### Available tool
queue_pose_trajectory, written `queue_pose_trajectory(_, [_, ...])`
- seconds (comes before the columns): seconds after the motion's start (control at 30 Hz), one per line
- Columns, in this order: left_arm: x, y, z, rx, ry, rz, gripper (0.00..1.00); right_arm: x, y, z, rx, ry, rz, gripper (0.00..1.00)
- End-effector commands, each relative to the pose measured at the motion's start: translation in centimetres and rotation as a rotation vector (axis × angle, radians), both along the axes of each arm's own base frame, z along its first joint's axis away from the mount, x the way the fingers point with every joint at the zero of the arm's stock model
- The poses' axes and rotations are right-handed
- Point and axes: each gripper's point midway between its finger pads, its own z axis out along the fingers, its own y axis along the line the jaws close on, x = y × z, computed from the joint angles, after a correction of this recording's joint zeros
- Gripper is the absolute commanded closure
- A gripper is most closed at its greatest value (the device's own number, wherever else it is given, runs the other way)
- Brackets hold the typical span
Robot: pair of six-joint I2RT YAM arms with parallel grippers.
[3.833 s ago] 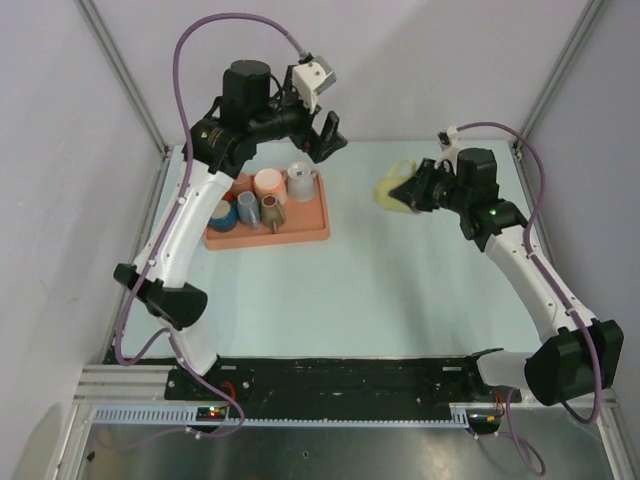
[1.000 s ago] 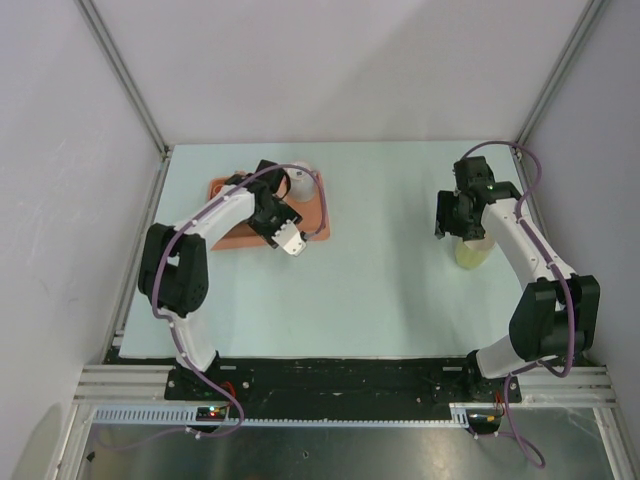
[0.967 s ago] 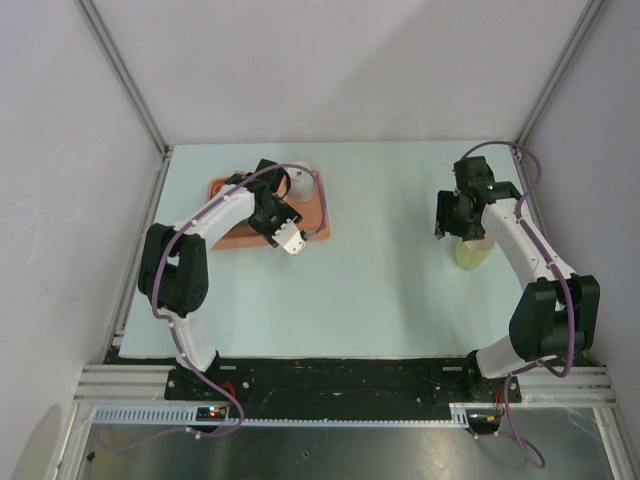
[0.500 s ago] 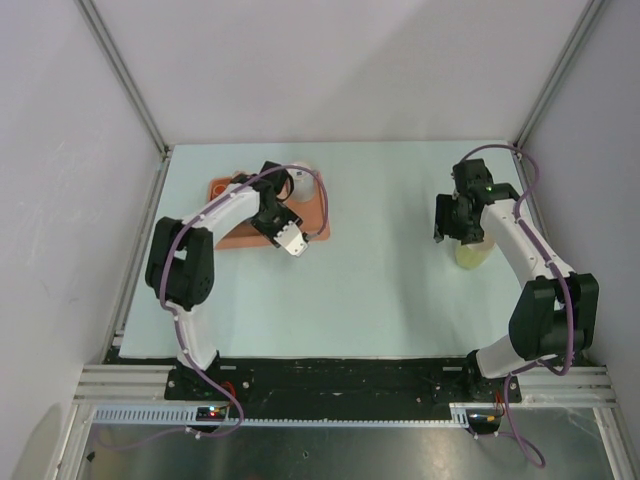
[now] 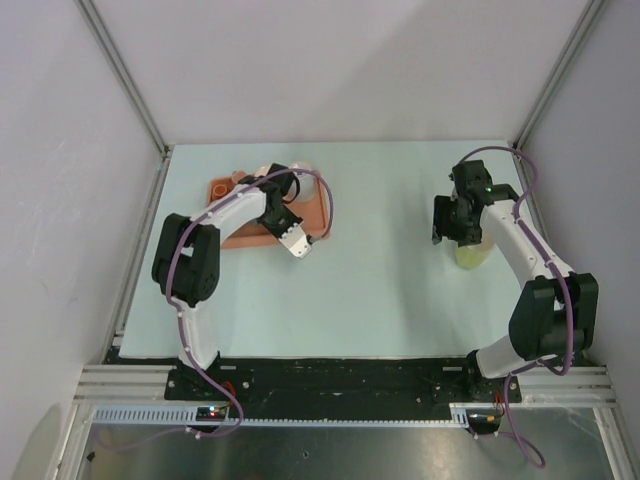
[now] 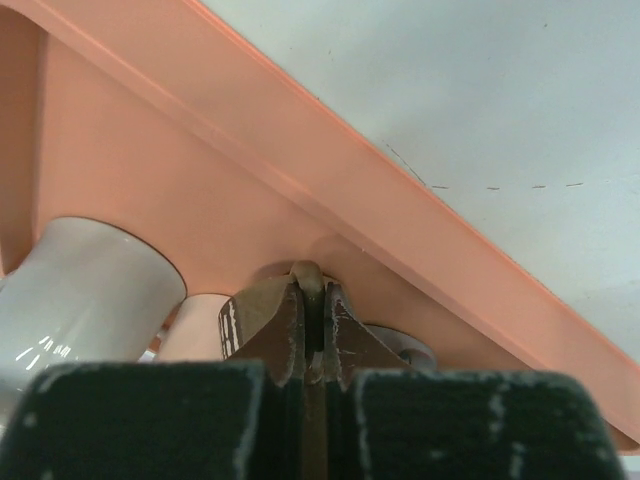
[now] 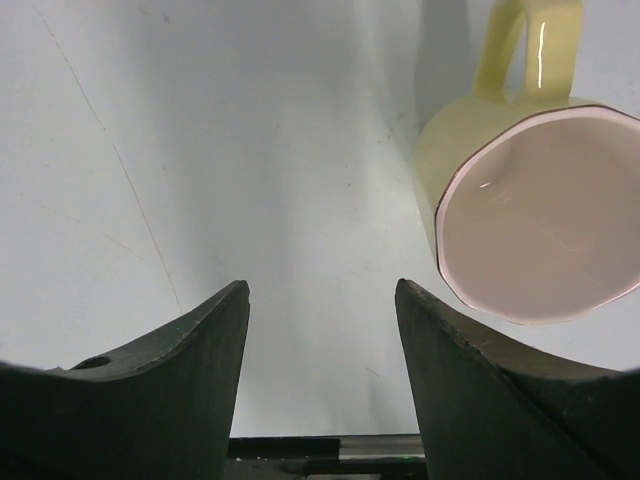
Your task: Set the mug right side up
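A yellow mug (image 5: 473, 253) stands upright on the table at the right. Its pink inside faces up in the right wrist view (image 7: 540, 240). My right gripper (image 5: 452, 228) is open and empty just left of it, not touching (image 7: 322, 292). My left gripper (image 5: 277, 205) is low in the orange tray (image 5: 322, 222). In the left wrist view it (image 6: 312, 305) is shut on the handle of a small brown mug (image 6: 248, 312). I cannot tell which way up the brown mug stands.
The tray (image 6: 200, 170) also holds a white mug (image 6: 85, 290), a pale pink mug (image 6: 195, 325) and a grey one (image 6: 400, 345), close round the brown mug. The white mug shows at the tray's back (image 5: 301, 172). Metal frame posts stand at the back corners.
The right arm, which held the yellow mug tilted at the back, has set it upright and let go. The left arm has come down into the tray and edged back-left.
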Motion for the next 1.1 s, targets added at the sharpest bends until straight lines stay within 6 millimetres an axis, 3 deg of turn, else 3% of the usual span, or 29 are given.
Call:
queue_pose_trajectory(0.0, [2.6,-1.8,3.0,0.056,-0.155,-0.391,1.00,0.0,0.1,1.4,0.015,-0.050,0.018,0.34])
queue_pose_trajectory(0.1, [2.5,-3.8,5.6,-0.060,-0.193,-0.361,1.00,-0.2,0.1,2.3,0.018,-0.074,0.013,0.34])
queue_pose_trajectory(0.23, [2.3,-7.1,10.3,-0.330,-0.176,-0.141,1.00,-0.4,0.3,4.3,0.038,-0.142,0.013,0.28])
queue_pose_trajectory(0.43, [1.7,-10.6,16.8,-0.646,-0.077,0.116,1.00,0.2,2.7,9.1,0.172,-0.330,0.079,0.03])
queue_pose_trajectory(0.5, [1.3,-11.9,19.5,-0.782,0.010,0.241,1.00,0.3,3.9,10.8,0.236,-0.390,0.117,0.01])
queue_pose_trajectory(0.63, [0.4,-15.4,28.5,-1.104,0.268,0.506,1.00,0.0,7.6,15.1,0.424,-0.514,0.237,0.01])
queue_pose_trajectory(0.73, [-1.3,-17.2,34.9,-1.265,0.404,0.581,1.00,-0.8,11.2,19.1,0.581,-0.614,0.365,0.01])
queue_pose_trajectory(0.8, [-3.0,-18.0,37.6,-1.324,0.484,0.597,1.00,-1.7,13.9,22.1,0.685,-0.685,0.466,0.00])
queue_pose_trajectory(0.93, [-6.7,-19.1,40.9,-1.375,0.640,0.603,1.00,-2.6,16.8,28.4,0.865,-0.862,0.620,0.01])
queue_pose_trajectory(1.07, [-9.9,-19.6,43.1,-1.388,0.739,0.565,1.00,-3.1,17.3,32.3,0.928,-1.004,0.698,0.02])
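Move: The left hand already pinches the brown mug's handle in the tray, the mug body some 4 cm ahead, and is taking it to the right gripper, about 53 cm to its right, 10 back and 7 higher. The white mug is roughly 14 cm ahead and 8 right, the peach mug 13 ahead and 3 left. From the right hand the brown mug lies some 54 cm left, 14 ahead and 8 lower; the yellow mug is 8 cm right, 2 ahead and 8 lower. Keeping the handle pinched, the left hand lifts the brown mug steeply out of the tray, nearly 40 cm up and about 19 cm right towards the other gripper, rolling from fingers-down to fingers pointing right and drawing back a little at the end. The right hand rises away from the yellow mug and then swings left towards the brown one, its empty fingers spreading wide and tilting up to point leftward, without reaching it yet. ##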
